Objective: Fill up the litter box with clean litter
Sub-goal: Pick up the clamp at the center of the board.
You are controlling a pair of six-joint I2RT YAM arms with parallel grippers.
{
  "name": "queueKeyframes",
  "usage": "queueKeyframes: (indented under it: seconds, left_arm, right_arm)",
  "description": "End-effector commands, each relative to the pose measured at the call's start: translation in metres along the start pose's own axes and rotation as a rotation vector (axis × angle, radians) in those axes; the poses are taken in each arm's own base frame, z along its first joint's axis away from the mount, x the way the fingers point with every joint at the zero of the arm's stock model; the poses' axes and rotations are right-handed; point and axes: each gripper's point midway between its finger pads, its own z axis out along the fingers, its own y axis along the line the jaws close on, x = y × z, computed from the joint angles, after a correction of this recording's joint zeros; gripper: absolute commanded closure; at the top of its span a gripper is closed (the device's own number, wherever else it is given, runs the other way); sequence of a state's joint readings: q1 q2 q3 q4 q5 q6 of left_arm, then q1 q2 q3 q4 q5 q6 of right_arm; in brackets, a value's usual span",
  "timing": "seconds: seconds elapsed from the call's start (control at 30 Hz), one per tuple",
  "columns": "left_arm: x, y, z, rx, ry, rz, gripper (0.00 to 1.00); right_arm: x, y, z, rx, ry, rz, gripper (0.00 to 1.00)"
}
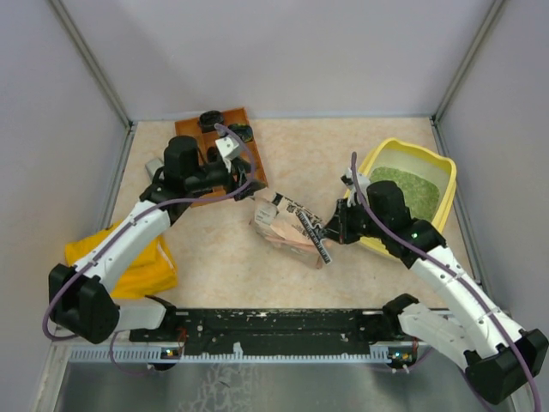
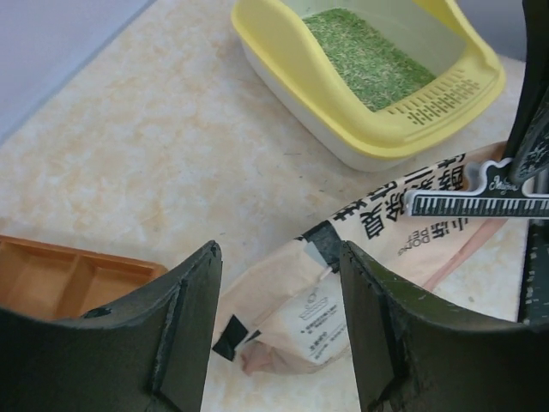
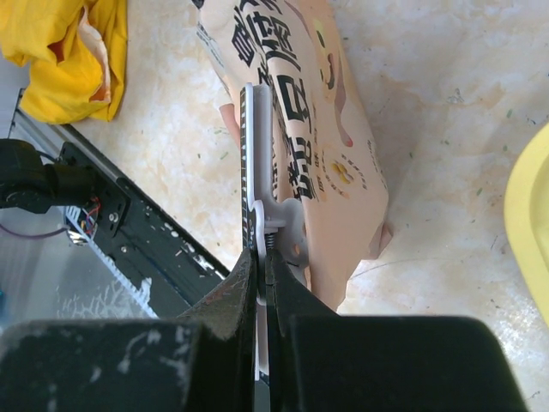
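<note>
The yellow litter box (image 1: 443, 167) stands at the right, holding green litter (image 1: 405, 190); it also shows in the left wrist view (image 2: 377, 142) with the litter (image 2: 369, 60) inside. The pink printed pouch (image 1: 283, 227) lies on the table between the arms. My right gripper (image 1: 333, 232) (image 3: 262, 262) is shut on a white ruler-marked bag clip (image 3: 257, 172) fixed along the pouch (image 3: 317, 129). My left gripper (image 1: 247, 184) (image 2: 279, 283) is open and empty, hovering over the pouch's folded end (image 2: 334, 300).
A brown wooden compartment tray (image 1: 219, 154) (image 2: 69, 283) sits at the back left, under the left arm. A yellow cloth bag (image 1: 129, 257) (image 3: 69, 51) lies at the front left. A black rail (image 1: 274, 322) runs along the near edge.
</note>
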State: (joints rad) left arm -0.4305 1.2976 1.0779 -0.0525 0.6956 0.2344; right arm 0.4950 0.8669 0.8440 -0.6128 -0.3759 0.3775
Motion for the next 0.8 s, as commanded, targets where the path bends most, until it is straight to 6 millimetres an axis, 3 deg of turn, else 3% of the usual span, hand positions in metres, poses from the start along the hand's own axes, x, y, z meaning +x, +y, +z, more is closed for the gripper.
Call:
queueKeyframes:
  seconds: [0.0, 0.33, 0.5, 0.77]
  left_arm:
    - [0.009, -0.017, 0.004, 0.039, -0.019, -0.22, 0.37]
    - [0.032, -0.024, 0.006, 0.002, 0.019, -0.432, 0.41]
    - [0.041, -0.035, 0.004, 0.026, 0.043, -0.552, 0.58]
    - [0.061, -0.069, -0.015, 0.073, 0.123, -0.695, 0.69]
  right_arm:
    - [-0.021, 0.018, -0.006, -0.075, -0.091, -0.048, 1.0]
    - [-0.025, 0.036, 0.002, -0.199, -0.127, -0.024, 1.0]
    - [-0.03, 0.053, 0.007, -0.307, -0.13, 0.008, 1.0]
    - [-0.022, 0.06, 0.007, -0.356, -0.077, 0.033, 1.0]
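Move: The left hand, half open and high up, has the left end of the litter bag's top edge about 5 cm back, 5 cm to its right and 8 cm below; the sorting tray sits some 17 cm ahead, 12 cm left and 25 cm below. For the right hand, which holds the clamp, that bag end is about 7 cm ahead and 10 cm left, nearly level, the bag's middle 3 cm ahead, 7 cm left and 12 cm below, and the litter box 16 cm ahead, 26 cm right and 14 cm below. The left hand sinks about 6 cm and draws back some 4 cm towards the left end of the bag's top edge, tipping its fingers down by some 35 degrees and narrowing them to about half their gap, most of that in the second half, without shutting. The right hand keeps the clamp pinched by its middle in shut fingers and, after a slow start, carries it about 4 cm left over the bag towards the same end, rising 2 cm while its fingertips tilt up about 15 degrees. ##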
